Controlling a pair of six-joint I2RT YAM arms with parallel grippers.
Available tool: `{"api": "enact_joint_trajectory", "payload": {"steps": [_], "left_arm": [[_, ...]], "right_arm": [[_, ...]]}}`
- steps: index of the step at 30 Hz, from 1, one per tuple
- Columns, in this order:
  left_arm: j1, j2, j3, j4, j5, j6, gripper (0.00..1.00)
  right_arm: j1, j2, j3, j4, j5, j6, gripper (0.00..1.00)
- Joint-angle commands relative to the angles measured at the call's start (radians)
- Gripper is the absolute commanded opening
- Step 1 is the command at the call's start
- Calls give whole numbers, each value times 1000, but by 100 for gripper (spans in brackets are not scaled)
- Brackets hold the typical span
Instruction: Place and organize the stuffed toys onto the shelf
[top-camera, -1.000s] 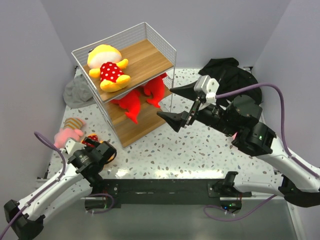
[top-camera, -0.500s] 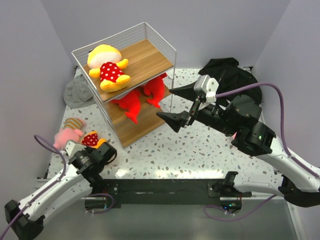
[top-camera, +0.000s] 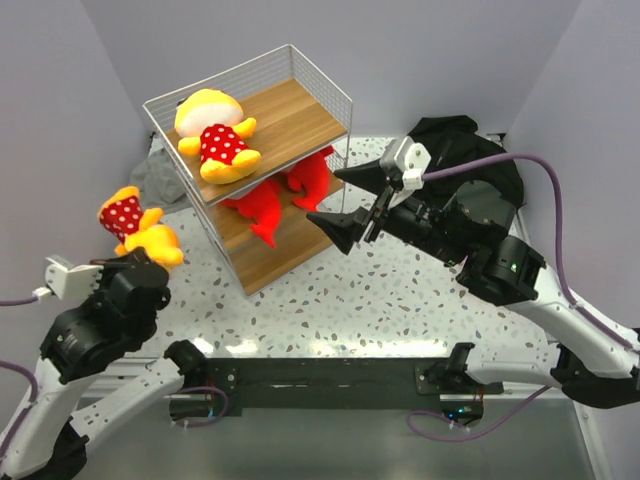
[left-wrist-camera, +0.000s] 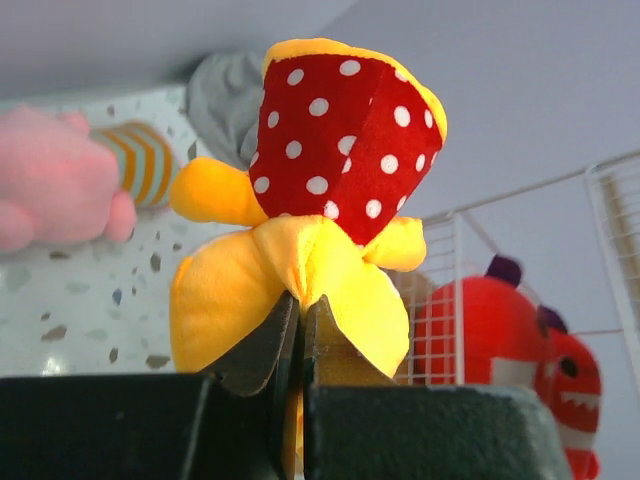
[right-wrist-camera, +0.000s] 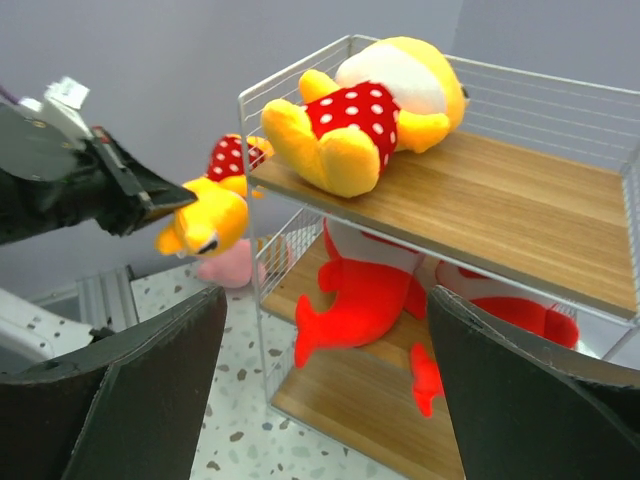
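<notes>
My left gripper (left-wrist-camera: 300, 312) is shut on the yellow head of a yellow doll (left-wrist-camera: 330, 140) in a red white-dotted outfit. It holds the doll (top-camera: 135, 228) in the air, left of the shelf (top-camera: 290, 110). A second yellow doll (top-camera: 215, 135) lies on the top board. Two red sharks (top-camera: 262, 205) (top-camera: 310, 180) lie on the middle board. A pink toy (left-wrist-camera: 50, 190) in striped clothes lies on the table beyond the held doll. My right gripper (top-camera: 324, 195) hangs open in front of the shelf's right side, holding nothing; its fingers (right-wrist-camera: 130, 400) frame the sharks (right-wrist-camera: 370, 290).
A black cloth heap (top-camera: 455, 140) lies at the back right behind the right arm. A grey fabric hat (top-camera: 160, 180) sits on the table behind the shelf's left corner. Purple walls close in the left, back and right sides.
My left gripper shut on the yellow doll on the table and lifted it up and to the left. The right gripper edged slightly toward the shelf.
</notes>
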Motion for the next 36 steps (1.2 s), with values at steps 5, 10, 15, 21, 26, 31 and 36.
{"api": "enact_joint_trajectory", "payload": {"steps": [5,10,15,21,26,31,36], "left_arm": [[-4,-71,165,765,-213,985,0],[-5,-160,59,1358,219,1509,0],[-4,-2,301,1113,538,1529,0],[-4,38,306,1146,930,1567,0],[-4,61,315,1137,1194,1641,0],[-4,56,294,1137,1415,1701,0],[-4,55,285,1119,1507,1721,0]], "right_arm": [[-4,92,221,-113,60,66,84],[-3,120,278,-108,17,82,84],[-3,153,347,-134,-26,65,84],[-4,181,423,-150,-110,51,84],[-6,224,555,-231,-255,94,84],[-4,200,572,-224,-241,275,85],[-4,146,546,-204,-160,376,86]]}}
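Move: The left gripper already holds the yellow polka-dot toy. From that gripper, the open right gripper waits about 31 cm to the right and 20 cm higher, level in reach. The shelved yellow toy is some 13 cm ahead, 15 cm right, 16 cm up; the top board's middle 18 cm ahead, 20 cm right, 11 cm up. From the right gripper the held toy lies about 30 cm left, 5 cm ahead, 17 cm lower. Keep the left fingers shut on the yellow toy and lift it fast by about 28 cm, then carry it right, drawing back some, towards the open right gripper. Swing the fingers round on the way from forward-left to forward-right, tips rising. Meanwhile raise the right gripper some 10 cm and ease it back a little, fingers still wide open. ##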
